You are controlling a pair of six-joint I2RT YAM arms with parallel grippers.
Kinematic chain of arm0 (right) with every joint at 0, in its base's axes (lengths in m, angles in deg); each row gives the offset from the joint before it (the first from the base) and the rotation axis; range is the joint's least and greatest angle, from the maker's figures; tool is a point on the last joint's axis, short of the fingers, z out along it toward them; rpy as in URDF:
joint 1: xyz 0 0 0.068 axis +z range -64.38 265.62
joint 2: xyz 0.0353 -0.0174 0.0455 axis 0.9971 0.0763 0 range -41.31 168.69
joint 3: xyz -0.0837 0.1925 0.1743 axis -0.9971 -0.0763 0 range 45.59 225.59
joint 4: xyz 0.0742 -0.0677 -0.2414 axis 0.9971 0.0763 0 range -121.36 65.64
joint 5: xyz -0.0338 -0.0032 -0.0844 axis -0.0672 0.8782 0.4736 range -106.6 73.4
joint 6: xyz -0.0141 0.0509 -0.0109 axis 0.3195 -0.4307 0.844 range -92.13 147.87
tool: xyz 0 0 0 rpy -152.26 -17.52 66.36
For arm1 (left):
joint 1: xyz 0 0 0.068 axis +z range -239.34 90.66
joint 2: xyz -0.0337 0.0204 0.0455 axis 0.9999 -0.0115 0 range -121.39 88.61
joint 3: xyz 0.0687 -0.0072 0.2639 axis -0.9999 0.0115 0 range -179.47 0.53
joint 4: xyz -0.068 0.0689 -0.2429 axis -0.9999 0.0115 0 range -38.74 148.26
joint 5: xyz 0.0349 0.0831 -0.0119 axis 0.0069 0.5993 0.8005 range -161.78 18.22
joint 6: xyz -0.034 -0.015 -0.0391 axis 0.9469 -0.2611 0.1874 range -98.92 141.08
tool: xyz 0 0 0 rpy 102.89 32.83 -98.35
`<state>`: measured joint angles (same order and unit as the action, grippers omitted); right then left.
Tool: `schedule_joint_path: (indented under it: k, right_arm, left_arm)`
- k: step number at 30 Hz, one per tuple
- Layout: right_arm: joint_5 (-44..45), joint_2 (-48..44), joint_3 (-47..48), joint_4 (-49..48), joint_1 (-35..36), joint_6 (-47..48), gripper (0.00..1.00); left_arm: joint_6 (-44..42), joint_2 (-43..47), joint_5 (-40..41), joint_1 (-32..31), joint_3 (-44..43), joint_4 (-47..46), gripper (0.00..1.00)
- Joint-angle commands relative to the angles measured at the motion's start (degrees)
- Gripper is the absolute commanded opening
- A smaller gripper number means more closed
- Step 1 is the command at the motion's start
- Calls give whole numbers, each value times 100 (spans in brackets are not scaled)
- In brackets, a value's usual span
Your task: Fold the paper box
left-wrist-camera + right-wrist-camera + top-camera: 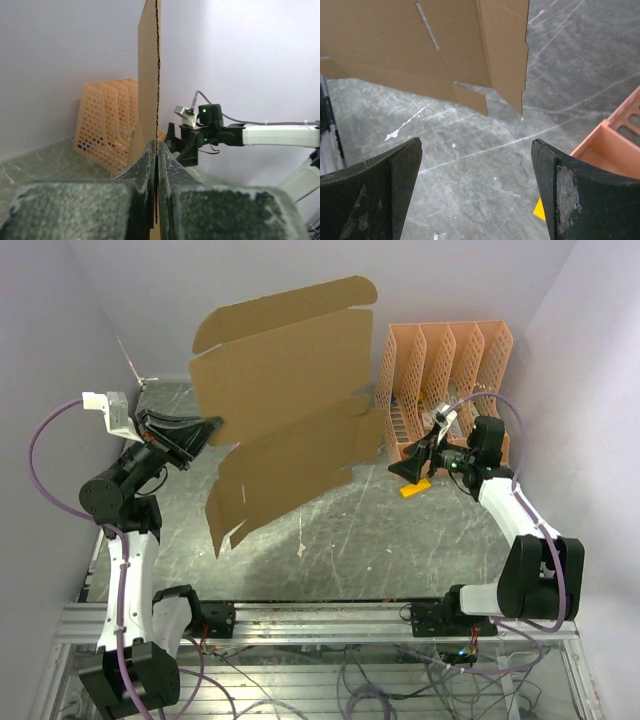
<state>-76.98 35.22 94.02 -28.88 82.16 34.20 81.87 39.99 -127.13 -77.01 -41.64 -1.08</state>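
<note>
The paper box (pixel 285 405) is a flat brown cardboard sheet with flaps and slots, held up off the table and tilted. My left gripper (pixel 214 429) is shut on its left edge; in the left wrist view the sheet (pixel 150 75) stands edge-on, rising from between the closed jaws (pixel 158 150). My right gripper (pixel 408 470) hangs open to the right of the sheet, apart from it, with nothing between its fingers. In the right wrist view the sheet's lower corner (pixel 505 50) shows ahead, above the open gripper (pixel 476 145).
An orange lattice file organizer (pixel 445 380) stands at the back right, close behind the right arm; its corner (pixel 615 145) shows beside the right finger. A small yellow piece (pixel 415 487) lies on the grey table (pixel 340 540) under the right gripper. Walls close in on three sides.
</note>
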Motion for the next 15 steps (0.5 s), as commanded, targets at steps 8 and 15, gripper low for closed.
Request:
schedule_joint_path:
  k: [8, 15]
  right_arm:
    - [88, 382, 559, -1692, 243, -36, 90]
    - [-602, 687, 1324, -1093, 274, -31, 84]
  left_arm:
    - [1332, -186, -46, 34, -44, -1841, 7]
    - [1853, -331, -22, 32, -71, -2489, 7]
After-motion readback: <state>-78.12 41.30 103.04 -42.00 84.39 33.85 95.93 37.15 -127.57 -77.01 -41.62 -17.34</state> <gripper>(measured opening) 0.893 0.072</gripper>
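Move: The paper box hangs from the closed left gripper. The edge of its right-hand flap is about 5 cm left of the open right gripper, 5 cm ahead and 6 cm above. From the left hand that edge lies roughly 30 cm right, 12 cm ahead and 16 cm lower. The orange rack stands some 13 cm right of the right gripper and 11 cm ahead, 8 cm below; the yellow block is 6 cm right, 5 cm back and 17 cm below. Raise the open right gripper about 6 cm while reaching 5 cm forward, up to the box's right-hand flap, rolling the wrist some 15 degrees so its forward side lifts; keep the fingers wide. Meanwhile keep the left gripper's pinch on the box's left edge, easing it back and up a couple of centimetres and turning slightly clockwise. ##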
